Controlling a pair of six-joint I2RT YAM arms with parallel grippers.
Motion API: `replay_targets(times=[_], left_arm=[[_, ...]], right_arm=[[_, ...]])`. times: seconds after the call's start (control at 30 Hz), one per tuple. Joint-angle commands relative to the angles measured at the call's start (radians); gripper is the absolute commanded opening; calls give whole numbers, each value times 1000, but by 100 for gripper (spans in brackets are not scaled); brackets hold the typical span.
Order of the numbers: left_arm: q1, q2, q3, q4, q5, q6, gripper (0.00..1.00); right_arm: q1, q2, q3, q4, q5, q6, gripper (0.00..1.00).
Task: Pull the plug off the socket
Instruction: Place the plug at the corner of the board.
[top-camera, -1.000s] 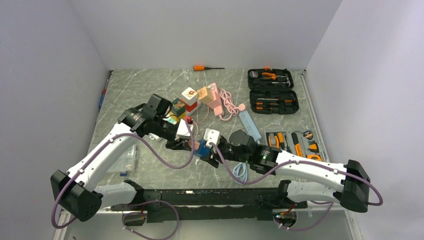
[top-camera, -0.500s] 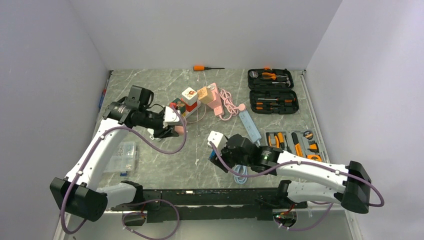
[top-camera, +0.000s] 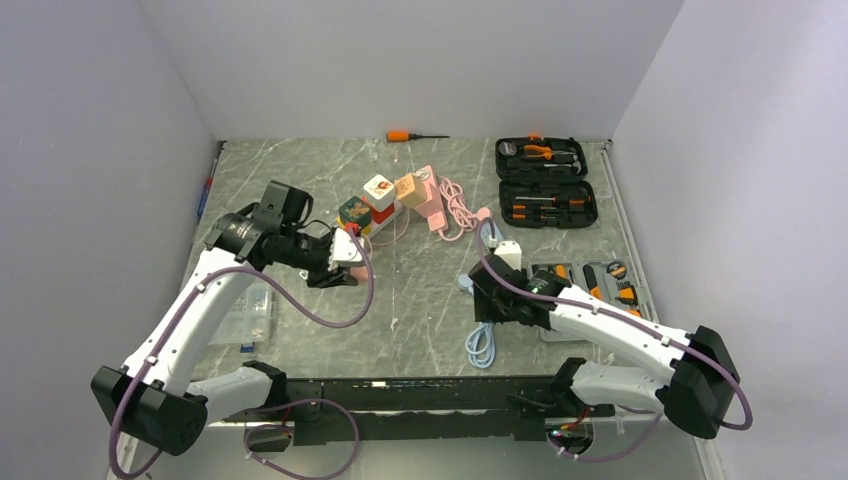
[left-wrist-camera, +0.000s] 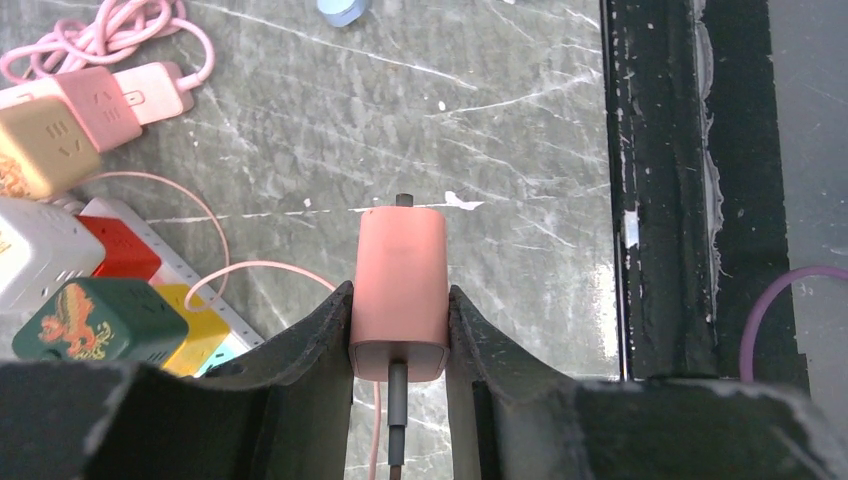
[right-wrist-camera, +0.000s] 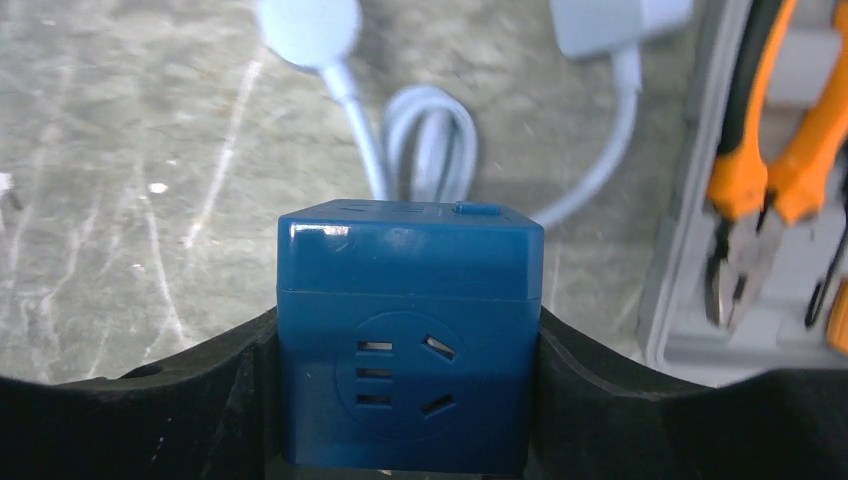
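Observation:
The plug (left-wrist-camera: 400, 270) is a pink block with a grey cord at its back and a metal prong at its front end. My left gripper (left-wrist-camera: 400, 292) is shut on its sides and holds it above the table, left of centre (top-camera: 342, 262). The socket (right-wrist-camera: 410, 330) is a dark blue cube whose holes face the camera with nothing in them. My right gripper (right-wrist-camera: 408, 335) is shut on its two sides, right of centre (top-camera: 480, 292). Plug and socket are well apart.
A power strip with several coloured cube plugs (top-camera: 378, 208) and a pink charger with its cable (top-camera: 440, 205) lie behind. Tool cases (top-camera: 545, 180), an open tool tray (top-camera: 590, 285), a screwdriver (top-camera: 410, 135), a light blue coiled cable (top-camera: 480, 345) and a clear box (top-camera: 245, 315) are around.
A second ago both grippers met at the table's middle, plug against socket. The left arm has drawn back left with the plug, and the right arm has swung right with the socket.

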Motion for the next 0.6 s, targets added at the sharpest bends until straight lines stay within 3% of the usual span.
replay_targets(times=[0.0, 0.27, 0.57], left_arm=[[-40, -33, -9, 3, 2, 22, 0], [-67, -21, 20, -16, -6, 24, 0], [-69, -23, 25, -11, -12, 8, 0]], right_arm=[[3, -9, -16, -187, 49, 296, 0], [3, 9, -41, -269, 74, 473, 0], [-43, 114, -95, -133, 75, 437, 0]])
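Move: The bare patch of board for the blue plug, near the front edge, lies some 4 cm back and 4 cm right of the right hand, about 7 cm down. The coiled blue cable is some 4 cm back and 1 cm left, the round blue plug 7 cm ahead and 4 cm left, the grey tool tray 3 cm ahead and 20 cm right, all at board level. From the left hand, the patch is about 4 cm back, 30 cm right and 21 cm down. Still gripping the blue plug in unmoving fingers, the right hand brings it back, right and down, about 4 cm each way, towards the bare board between the blue cable coil and the grey tray, close to the front edge. On the way the wrist turns clockwise some 25 degrees and its fingers tip a little steeper; the sideways travel eases off first while the hand keeps sinking. ##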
